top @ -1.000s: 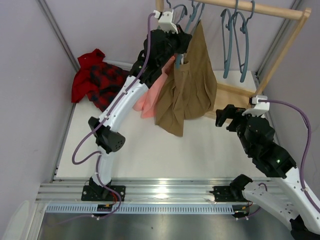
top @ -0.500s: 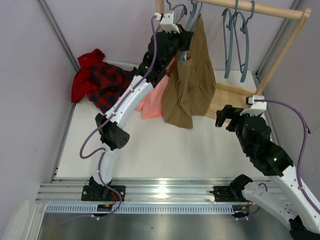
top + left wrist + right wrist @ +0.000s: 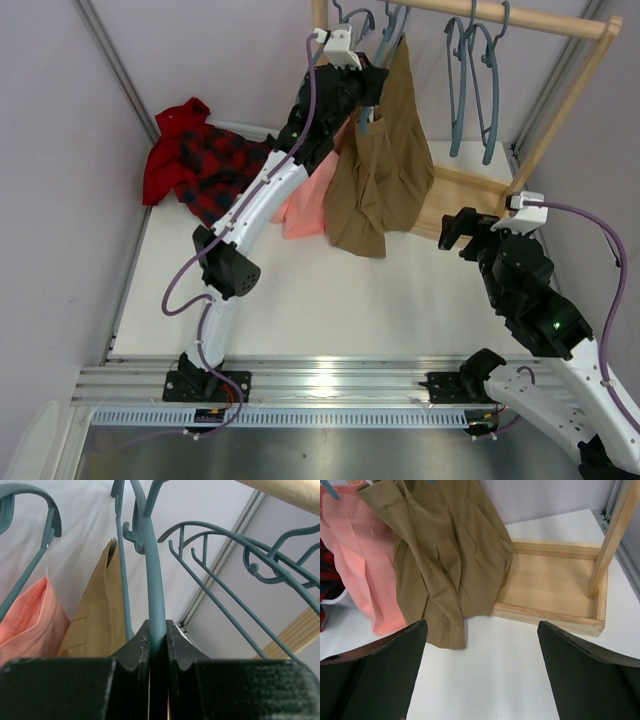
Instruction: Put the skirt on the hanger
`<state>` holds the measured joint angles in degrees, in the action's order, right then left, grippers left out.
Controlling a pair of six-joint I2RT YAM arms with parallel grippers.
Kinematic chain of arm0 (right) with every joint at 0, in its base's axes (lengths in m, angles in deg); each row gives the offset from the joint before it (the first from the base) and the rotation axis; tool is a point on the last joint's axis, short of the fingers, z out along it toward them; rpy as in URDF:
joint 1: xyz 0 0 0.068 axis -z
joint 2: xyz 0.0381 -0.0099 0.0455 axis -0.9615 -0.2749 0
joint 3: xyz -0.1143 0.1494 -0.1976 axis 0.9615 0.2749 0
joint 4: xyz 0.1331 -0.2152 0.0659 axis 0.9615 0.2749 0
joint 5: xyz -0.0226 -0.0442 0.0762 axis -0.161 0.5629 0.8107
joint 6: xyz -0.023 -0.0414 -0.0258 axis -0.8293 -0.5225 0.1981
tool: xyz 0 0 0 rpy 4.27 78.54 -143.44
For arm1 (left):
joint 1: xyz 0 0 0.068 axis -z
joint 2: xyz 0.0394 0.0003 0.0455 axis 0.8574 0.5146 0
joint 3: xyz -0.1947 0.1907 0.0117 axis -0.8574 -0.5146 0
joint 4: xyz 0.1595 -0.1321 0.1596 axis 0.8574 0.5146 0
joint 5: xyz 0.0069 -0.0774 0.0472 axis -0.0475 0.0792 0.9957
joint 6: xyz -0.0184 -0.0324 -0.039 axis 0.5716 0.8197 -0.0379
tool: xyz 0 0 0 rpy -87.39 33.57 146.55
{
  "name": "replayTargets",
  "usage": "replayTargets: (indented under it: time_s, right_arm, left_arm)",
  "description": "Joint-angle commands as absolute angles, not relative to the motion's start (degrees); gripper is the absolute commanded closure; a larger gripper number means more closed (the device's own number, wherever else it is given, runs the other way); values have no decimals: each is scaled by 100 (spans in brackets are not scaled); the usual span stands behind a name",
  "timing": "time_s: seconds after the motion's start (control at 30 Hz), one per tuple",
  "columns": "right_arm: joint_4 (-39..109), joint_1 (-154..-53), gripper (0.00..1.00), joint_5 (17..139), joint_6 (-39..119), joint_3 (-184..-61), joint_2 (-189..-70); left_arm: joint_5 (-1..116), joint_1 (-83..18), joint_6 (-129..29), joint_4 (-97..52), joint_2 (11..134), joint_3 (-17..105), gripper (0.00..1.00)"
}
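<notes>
The khaki skirt [image 3: 385, 170] hangs in folds from a grey-blue hanger [image 3: 376, 42] held up near the wooden rail [image 3: 520, 18]. My left gripper [image 3: 364, 88] is shut on that hanger. In the left wrist view its jaws [image 3: 156, 625] pinch the hanger's bar [image 3: 154, 575], with the skirt [image 3: 97, 620] just to the left. The skirt's hem [image 3: 447, 630] touches the white table. My right gripper [image 3: 455, 230] is well above the table to the right of the skirt, open [image 3: 481, 625] with nothing between its fingers.
A salmon-pink garment [image 3: 308, 195] hangs on another hanger behind the skirt. A red-and-black plaid garment [image 3: 195, 160] lies at the back left. Spare hangers [image 3: 470, 80] hang on the rail. The rack's wooden base tray [image 3: 555, 580] and post [image 3: 560, 110] stand right.
My left arm has moved the hanger and skirt slightly to the right. My right gripper has shifted slightly right and stays open.
</notes>
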<state>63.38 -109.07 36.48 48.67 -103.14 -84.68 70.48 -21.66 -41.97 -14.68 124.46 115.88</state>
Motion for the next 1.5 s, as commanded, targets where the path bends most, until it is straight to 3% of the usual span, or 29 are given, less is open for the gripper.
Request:
replayTargets:
  time_s: [0.0,0.1,0.2,0.23,0.33,0.6,0.83,0.93,1.1,1.3,1.47]
  right_arm:
    - [6055,-10876,1,3524,4740,-10298,-8477]
    - [6038,-10867,0,3559,4757,-10324,-8503]
    - [6020,-10867,1,3594,4792,-10333,-8494]
    - [6011,-10867,1,3603,4801,-10333,-8503]
    - [5985,-10867,0,3525,4749,-10438,-8477]
    - [6248,-10867,1,3681,4274,-11404,-8442]
    - [6696,-10867,1,5140,4177,-11836,-8503]
    - [6776,-10876,1,5658,4405,-11732,-8652]
    - [6495,-10876,1,6168,4976,-11248,-8793]
    - [6153,-10893,1,6214,5575,-10712,-8978]
    - [5353,-10920,1,6003,5557,-9685,-8381]
  left_arm:
    - [6833,-2247,-4269,-1818,12043,11752,99]
    - [6779,-2238,-4322,-1687,11700,11488,86]
    - [6753,-2229,-4445,-1616,11304,11215,55]
    - [6692,-2229,-4506,-1589,11199,11162,35]
    - [6639,-2229,-4559,-1467,10812,11057,12]
    - [6164,-2220,-4805,-782,9601,10803,6]
    - [7138,-2334,-5376,853,8125,9620,1]
    - [7167,-3051,-4949,1573,7701,9177,1]
    - [6630,-4099,-4638,1751,6384,6755,1]
    - [6350,-4224,-4437,1822,4854,4467,1]
    - [6549,-4224,-3927,1329,3650,2640,1]
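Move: The arm of the hanger carrying the brown skirt is still pinched in my left hand; the rail is about 10 cm ahead, 3 to the right and 20 above. The skirt's middle lies some 6 cm ahead, 4 right and 25 below. The pink skirt hangs about 5 cm ahead, 12 left and 25 below; the empty hangers are 20 right and 4 ahead, about level in height. From my right hand, the brown skirt is some 32 cm ahead, 14 left and 12 lower. I open my left hand wide to let go of the hanger and back off it, rising about 18 cm, then swing left and drop steeply, ending some 30 cm left and 26 back, fingers tipped down. My open right hand lifts roughly 10 cm, then swings left and sinks to slightly below its start, turning counter-clockwise. ##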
